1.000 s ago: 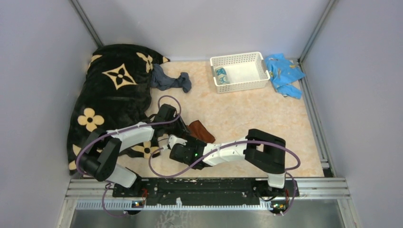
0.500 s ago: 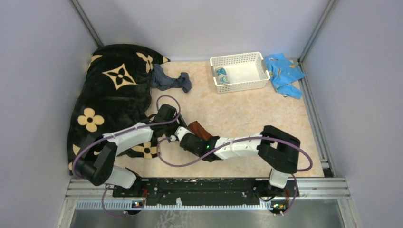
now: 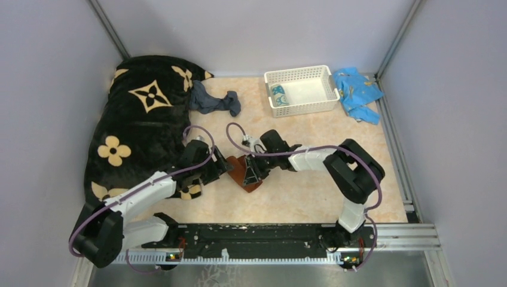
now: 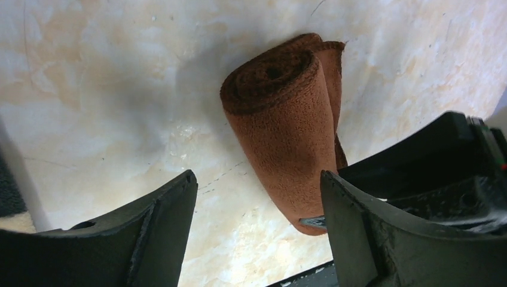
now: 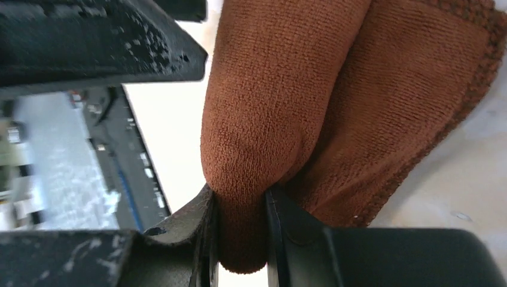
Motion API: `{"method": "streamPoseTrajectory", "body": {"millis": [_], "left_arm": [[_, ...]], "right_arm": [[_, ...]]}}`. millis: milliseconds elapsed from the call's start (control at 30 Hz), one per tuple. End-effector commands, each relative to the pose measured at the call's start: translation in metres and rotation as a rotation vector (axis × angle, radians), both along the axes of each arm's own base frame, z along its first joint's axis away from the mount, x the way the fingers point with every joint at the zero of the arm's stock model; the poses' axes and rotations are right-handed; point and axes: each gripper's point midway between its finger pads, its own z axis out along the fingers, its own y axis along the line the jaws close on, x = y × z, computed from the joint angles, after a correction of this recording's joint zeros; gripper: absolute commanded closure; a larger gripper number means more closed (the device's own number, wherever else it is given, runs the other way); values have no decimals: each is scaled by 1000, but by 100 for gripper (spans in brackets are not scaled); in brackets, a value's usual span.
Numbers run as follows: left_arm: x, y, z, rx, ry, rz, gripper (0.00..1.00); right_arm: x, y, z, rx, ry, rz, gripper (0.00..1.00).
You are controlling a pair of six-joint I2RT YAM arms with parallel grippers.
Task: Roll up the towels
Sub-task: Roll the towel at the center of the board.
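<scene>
The rust-brown towel point(image 3: 244, 174) lies rolled on the marble table top point(image 3: 311, 179), its spiral end point(image 4: 272, 75) facing away in the left wrist view. My right gripper point(image 3: 252, 170) is shut on one end of the roll point(image 5: 281, 89), the cloth squeezed between its fingers point(image 5: 197, 230). My left gripper point(image 3: 219, 167) is open, its fingers point(image 4: 173, 209) straddling the near part of the roll without touching it. The dark slate towel point(image 3: 213, 101) lies crumpled beside the blanket. The teal-and-white towel point(image 3: 278, 94) sits rolled in the basket.
A white basket point(image 3: 306, 72) stands at the back. A bright blue cloth point(image 3: 357, 89) lies to its right. The big black flowered blanket point(image 3: 140, 119) fills the left side, just behind my left arm. Grey walls enclose the table.
My right gripper turned on the spot and shut on the end of the brown roll. My left gripper opened and rose a little.
</scene>
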Motion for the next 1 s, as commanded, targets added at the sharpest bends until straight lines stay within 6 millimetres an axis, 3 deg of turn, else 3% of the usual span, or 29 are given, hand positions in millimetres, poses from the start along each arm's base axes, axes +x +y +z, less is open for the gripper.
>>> {"method": "streamPoseTrajectory", "body": {"millis": [0, 233, 367, 467, 533, 767, 833, 967], "left_arm": [[-2, -10, -2, -71, -3, -15, 19], [12, -21, -11, -69, 17, -33, 19], [15, -22, -24, -49, 46, -20, 24], [13, -22, -36, -28, 88, -29, 32], [11, -24, -46, -16, 120, -43, 38], [-2, -14, -72, 58, 212, -47, 43], [-6, -10, -76, 75, 228, -42, 43], [-9, -8, -79, 89, 245, -41, 43]], "right_arm": [[-35, 2, -1, 141, 312, 94, 87], [-33, -8, -23, 186, 518, 10, 88], [-32, -16, -36, 148, 531, -37, 86], [-28, -20, -37, 112, 476, -63, 81], [-25, -24, -34, 82, 425, -76, 71], [-5, -39, -5, -33, 153, -135, 50], [10, -43, 15, -78, -2, -193, 44], [23, -45, 50, -182, -280, -237, 35]]}}
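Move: The brown towel, already partly rolled, lies with its middle about 5 cm to the right of the open left hand, 1 cm back and 4 cm below it. From the right hand, which still pinches its near right end, that middle is about 2 cm ahead, 2 cm left and 1 cm lower. From the left hand, the grey towel is some 24 cm ahead and 4 cm left, the patterned blanket 16 cm ahead and 32 cm left, the white basket 28 cm ahead and 27 cm right. The right hand, keeping its pinch on the near right end of the brown roll, twists on about 25 degrees more, its upper side tipping forward, while the left hand sinks and goes right about 4 cm each way and slightly forward, narrowing its fingers astride the roll near the spiral end. Then the right fingers open and let go, and that hand turns back and withdraws about 3 cm to the right while rising off the towel. ##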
